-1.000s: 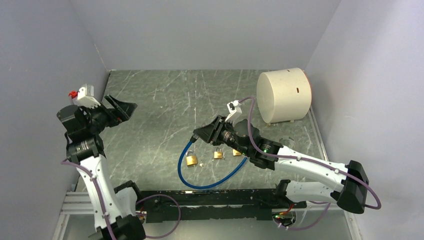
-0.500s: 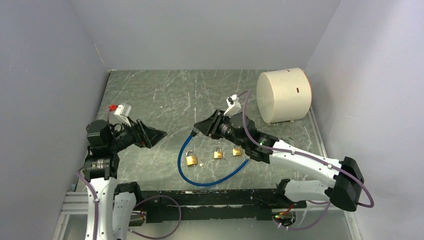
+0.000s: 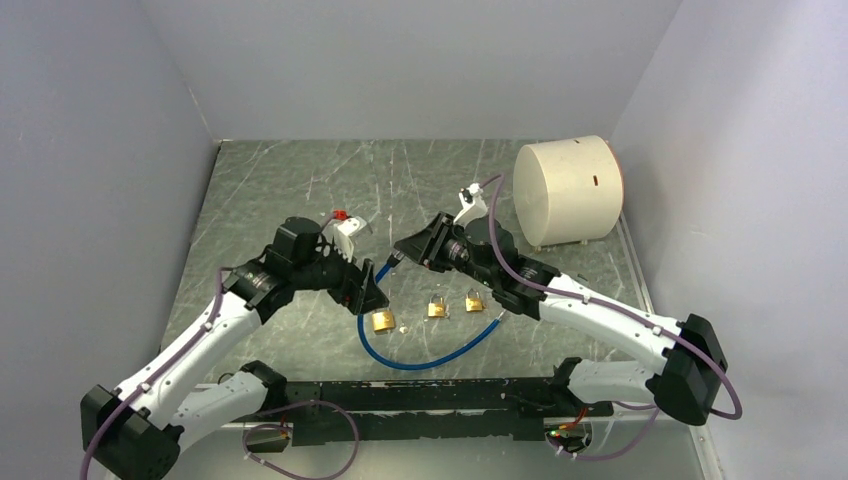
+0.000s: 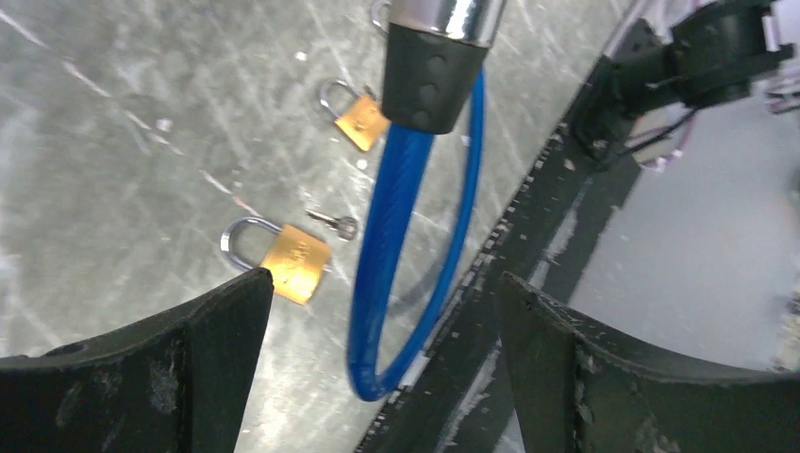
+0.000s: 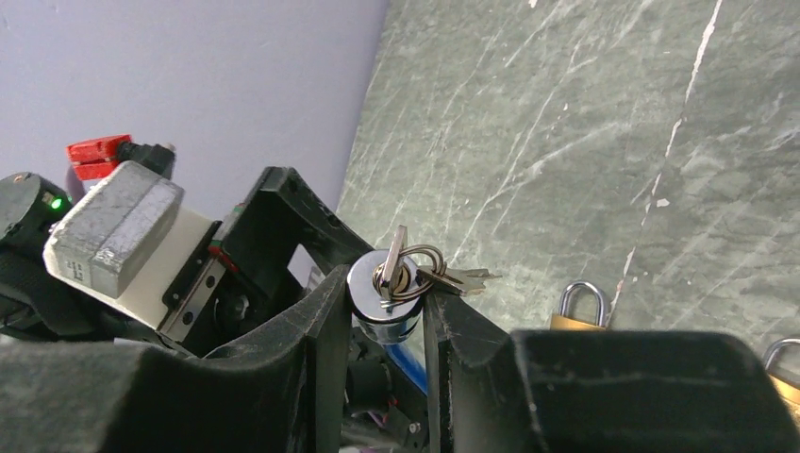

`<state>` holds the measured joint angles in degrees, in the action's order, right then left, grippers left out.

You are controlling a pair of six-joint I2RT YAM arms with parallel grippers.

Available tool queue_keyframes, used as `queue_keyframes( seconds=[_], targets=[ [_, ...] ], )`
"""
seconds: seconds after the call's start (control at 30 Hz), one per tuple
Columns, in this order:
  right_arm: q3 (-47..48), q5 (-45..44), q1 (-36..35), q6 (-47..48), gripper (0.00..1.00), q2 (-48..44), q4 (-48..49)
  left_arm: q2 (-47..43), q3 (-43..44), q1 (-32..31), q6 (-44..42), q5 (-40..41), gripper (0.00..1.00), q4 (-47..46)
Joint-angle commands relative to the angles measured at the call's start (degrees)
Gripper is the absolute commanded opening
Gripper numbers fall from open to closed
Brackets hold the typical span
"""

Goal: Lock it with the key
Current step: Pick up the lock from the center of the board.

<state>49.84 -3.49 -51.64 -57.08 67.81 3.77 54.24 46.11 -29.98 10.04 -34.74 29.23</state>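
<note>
The lock is a blue cable [image 3: 425, 363] looped on the table, ending in a chrome cylinder [image 5: 385, 316] with a black collar [image 4: 429, 75]. My right gripper [image 5: 385, 294] is shut on that cylinder and holds it lifted off the table. A key [image 5: 393, 247] stands in the cylinder's face, and a ring with another key [image 5: 458, 276] hangs from it. My left gripper [image 4: 382, 283] is open, hovering over the cable loop just left of the cylinder, touching nothing. From above, the left gripper [image 3: 372, 295] and right gripper [image 3: 400, 250] are close together.
Three brass padlocks [image 3: 381, 320] [image 3: 437, 308] [image 3: 474, 301] lie in a row by the cable, with a small loose key [image 4: 335, 224] near the left one. A white drum [image 3: 567, 190] stands at the back right. A black rail [image 3: 430, 400] runs along the near edge.
My left arm has swung from the far left wall to the middle, its open gripper now over the cable loop. The right gripper has drifted slightly back, still holding the cylinder.
</note>
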Motion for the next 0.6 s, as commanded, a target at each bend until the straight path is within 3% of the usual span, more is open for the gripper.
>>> queue_keyframes(
  seconds=[0.0,0.07,0.37,0.57],
  targets=[
    [1.28,1.64,0.48,-0.65,0.0,-2.27,1.3,-2.48,2.0,-0.55,-5.2,9.24,0.91,-4.59],
    [0.76,2.17,0.56,-1.06,0.0,-2.5,2.2,-2.03,1.84,-0.61,-6.71,8.81,0.88,-4.74],
    [1.19,2.94,0.76,-1.49,0.0,-2.37,1.7,0.94,1.0,-0.69,-5.13,2.17,0.54,-10.36],
    [0.84,2.51,1.01,-2.03,0.03,-2.77,1.26,4.09,2.32,-1.89,-5.68,-0.03,0.38,-10.69]
  ],
)
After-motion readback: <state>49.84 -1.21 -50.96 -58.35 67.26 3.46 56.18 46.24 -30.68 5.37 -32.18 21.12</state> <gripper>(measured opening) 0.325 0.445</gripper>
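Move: The left hand goes for the blue cable just under the lock's black collar, about 3 cm ahead, 2 cm to its right and 2 cm higher; the lock's metal head is some 5 cm ahead, 4 cm right and 5 cm up. On the table roughly 18 cm below lie a padlock about 2 cm back and in line sideways, and a loose key 4 cm back and 4 cm right. From the right hand, that cable spot is about 2 cm back, 3 cm left and 5 cm down. The left hand, fingers wide open, eases forward about 3 cm towards the cable under the collar, its fingertips tipping up some 10 degrees, then creeps a centimetre or so to the right and slightly up while its fingers close to about half open on either side of the cable. The right hand stays practically in place and keeps its grip on the lock's head, holding it up for the left to come in. ##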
